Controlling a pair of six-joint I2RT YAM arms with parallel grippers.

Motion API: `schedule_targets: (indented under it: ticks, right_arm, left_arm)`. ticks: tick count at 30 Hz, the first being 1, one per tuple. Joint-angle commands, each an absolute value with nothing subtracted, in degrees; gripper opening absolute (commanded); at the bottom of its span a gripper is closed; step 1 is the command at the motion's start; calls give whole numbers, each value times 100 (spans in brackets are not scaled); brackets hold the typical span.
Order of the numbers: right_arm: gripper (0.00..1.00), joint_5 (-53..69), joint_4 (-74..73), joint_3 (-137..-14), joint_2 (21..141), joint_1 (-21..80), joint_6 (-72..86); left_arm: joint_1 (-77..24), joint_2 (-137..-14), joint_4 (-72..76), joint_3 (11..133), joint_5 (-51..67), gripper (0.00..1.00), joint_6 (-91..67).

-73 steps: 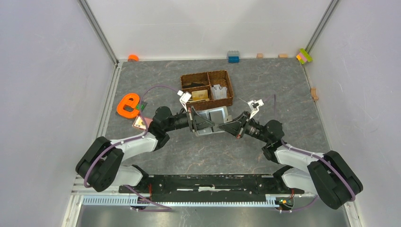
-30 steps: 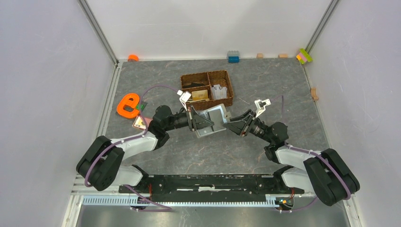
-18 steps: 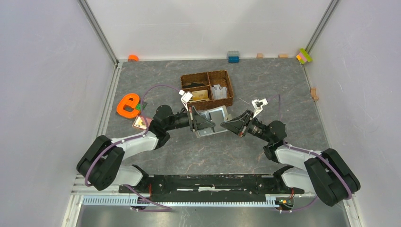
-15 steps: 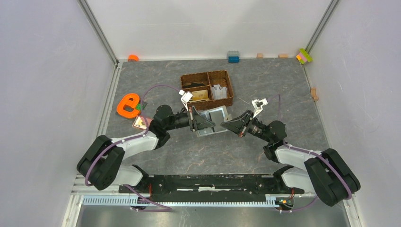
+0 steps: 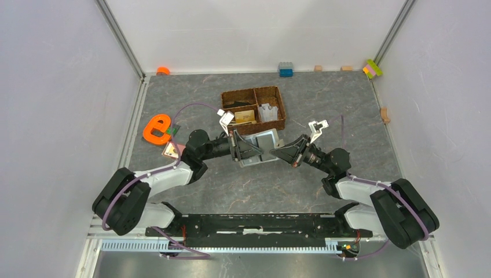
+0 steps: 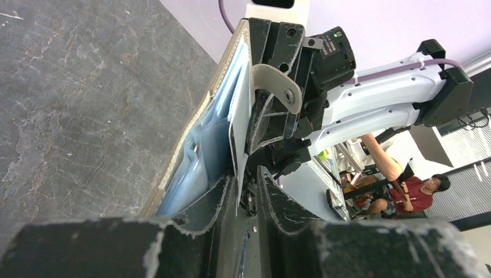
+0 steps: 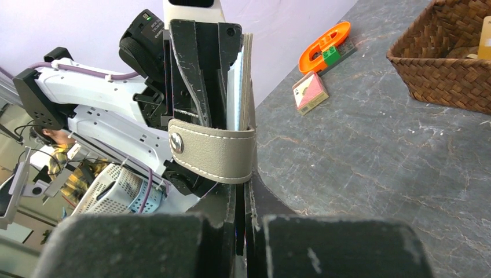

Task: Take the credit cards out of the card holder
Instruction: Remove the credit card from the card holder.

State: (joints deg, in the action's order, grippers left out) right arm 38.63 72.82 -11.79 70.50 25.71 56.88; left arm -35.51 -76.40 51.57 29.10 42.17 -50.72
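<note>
The grey card holder (image 5: 264, 142) is held up off the table between both arms, just in front of the basket. My right gripper (image 7: 241, 194) is shut on its near edge, below the beige snap strap (image 7: 213, 155). My left gripper (image 6: 246, 191) stands slightly open around a thin pale flap (image 6: 238, 116) of the holder, with a gap on one side. The left wrist view shows light-blue inner pockets (image 6: 200, 153). Pale card edges (image 7: 234, 81) show inside the holder. One orange-tan credit card (image 5: 245, 116) lies in the basket.
The brown woven divided basket (image 5: 249, 91) stands just behind the holder. An orange e-shaped toy (image 5: 156, 128) and a small pink card pack (image 5: 171, 150) lie to the left. Small blocks (image 5: 285, 69) line the back wall and right side.
My right gripper has closed onto the holder's edge. My left gripper, shut a few seconds ago, has loosened to a small gap. The holder has settled slightly towards level.
</note>
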Motion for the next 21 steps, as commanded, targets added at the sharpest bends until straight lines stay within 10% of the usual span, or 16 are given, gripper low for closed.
schedule_targets:
  ticks: [1,21]
  right_arm:
    - [0,3928,7756,-1204,7110,2521,5819]
    - [1,4083,8732,-1061,7594,2295,6526]
  left_arm:
    - [-3586,-7364,5889,2835,4316,22,-5234]
    - [-3577,-7097,6033,2655,4169,2,-5230]
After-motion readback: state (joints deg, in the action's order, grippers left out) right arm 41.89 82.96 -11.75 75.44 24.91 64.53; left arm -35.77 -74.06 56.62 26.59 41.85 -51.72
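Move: The credit card lies almost in the left fingertips, its middle about 1 cm ahead and 2 cm to their right at their own height, its edge already between the parted tips; the right hand, shut on the holder's right edge, has the card about 1 cm ahead and 2 cm to its left. From the left hand, the holder's snap strap is some 4 cm ahead and 6 cm right, and the basket's middle about 15 cm ahead, 3 cm left and 10 cm below. The left fingers, a little apart around the thin white edge of the card's leaf, close until they are nearly shut and pinch it, while the left hand rises about 1.5 cm and eases back about 1 cm towards the base, its tips tilting up slightly. The right hand stays shut on the holder's right edge just behind the strap and goes along with it, about 1 cm up and a little back, tipping its fingers up and turning counter-clockwise, some 5 degrees in all. ##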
